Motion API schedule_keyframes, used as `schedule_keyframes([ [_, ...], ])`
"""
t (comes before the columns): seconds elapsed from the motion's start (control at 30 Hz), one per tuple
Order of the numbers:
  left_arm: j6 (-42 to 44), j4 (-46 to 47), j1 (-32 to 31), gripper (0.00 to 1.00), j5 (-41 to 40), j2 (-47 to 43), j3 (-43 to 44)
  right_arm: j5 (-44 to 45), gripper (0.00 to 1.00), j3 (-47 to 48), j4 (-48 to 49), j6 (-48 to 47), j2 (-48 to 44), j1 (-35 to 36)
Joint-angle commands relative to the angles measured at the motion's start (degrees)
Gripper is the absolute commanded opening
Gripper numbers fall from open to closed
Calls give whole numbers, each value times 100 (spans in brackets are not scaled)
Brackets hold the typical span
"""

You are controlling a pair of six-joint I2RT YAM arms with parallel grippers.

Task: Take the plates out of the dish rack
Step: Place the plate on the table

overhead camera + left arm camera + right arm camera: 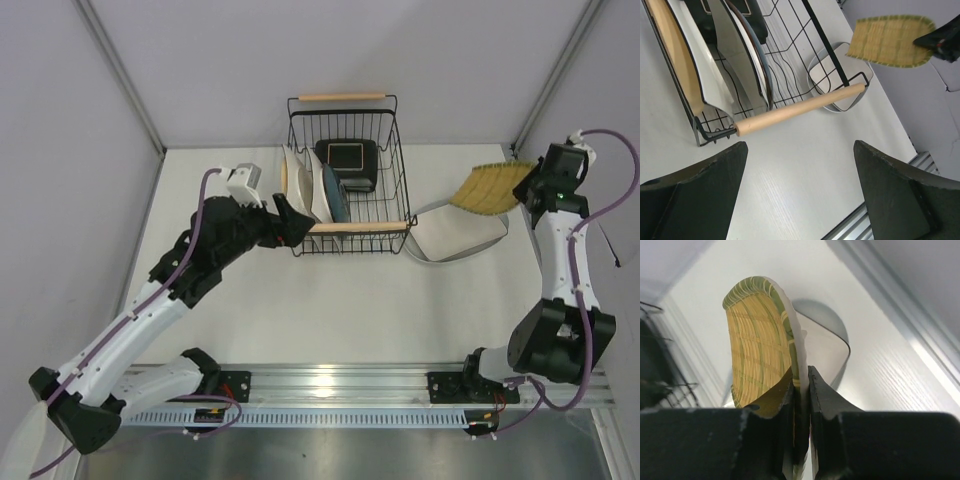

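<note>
The black wire dish rack [343, 97] stands at the back of the table. Several plates stand on edge in its left half [296, 180], and a black square dish [348, 155] leans at its back. My left gripper [293, 222] hovers open at the rack's near-left corner, just short of the wooden handle [800, 107], with nothing between its fingers. In the left wrist view a tan plate [670, 50] and white plates [715, 65] show. My right gripper [532, 183] is shut on the rim of the mustard ribbed plate [490, 187], held tilted above a grey plate [455, 238] on the table.
The grey plate [832, 70] lies flat just right of the rack, touching its near-right corner. White walls close in on the left, back and right. A metal rail [340, 385] runs along the near edge, between the arm bases.
</note>
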Motion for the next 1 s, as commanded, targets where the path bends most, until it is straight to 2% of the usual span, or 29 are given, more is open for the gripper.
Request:
schedule_keyframes([
  [0.0, -151, 259, 61, 94, 188, -396, -301, -1136, 0, -336, 1074, 135, 51, -345],
  [0.23, -195, 321, 131, 94, 346, -810, -732, -2173, 0, -723, 1893, -304, 473, -442],
  [0.37, -177, 321, 184, 94, 408, -1012, -855, -2894, 0, -811, 2227, -1032, 902, -469],
  [0.5, -213, 400, 202, 94, 549, -1074, -978, -3720, 0, -847, 2587, -1376, 1456, -504],
  [0.67, -239, 400, 219, 94, 575, -1171, -1083, -5027, 0, -811, 2965, -1210, 2125, -705],
  [0.77, -248, 382, 246, 95, 540, -1285, -1136, -5442, 0, -838, 3203, -982, 2406, -855],
  [0.9, -230, 373, 290, 95, 540, -1355, -1145, -5480, 0, -812, 3169, -648, 2714, -1048],
  [0.97, -256, 408, 290, 95, 540, -1320, -1145, -5023, 0, -707, 2549, -708, 2890, -1101],
])
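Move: The stack of a white plate on a grey round dish, where I am taking the woven plate my right hand already holds, lies about 12 cm to this hand's left, 3 cm farther out and some 23 cm below. The dish rack's middle is roughly 42 cm left and 13 cm ahead, with the black box in it about 42 cm left and 16 cm ahead. From my left hand the stack is around 39 cm right, 15 cm ahead and well below. Keeping the woven plate pinched by its rim, my right hand drops quickly by about 8 cm, swings forward 6 cm and a few centimetres left, then sinks again to some 16 cm lower in all, over the stack. The wrist turns about 35 degrees counter-clockwise and rolls its left side up. My open, empty left hand backs away from the rack, drifting left. ##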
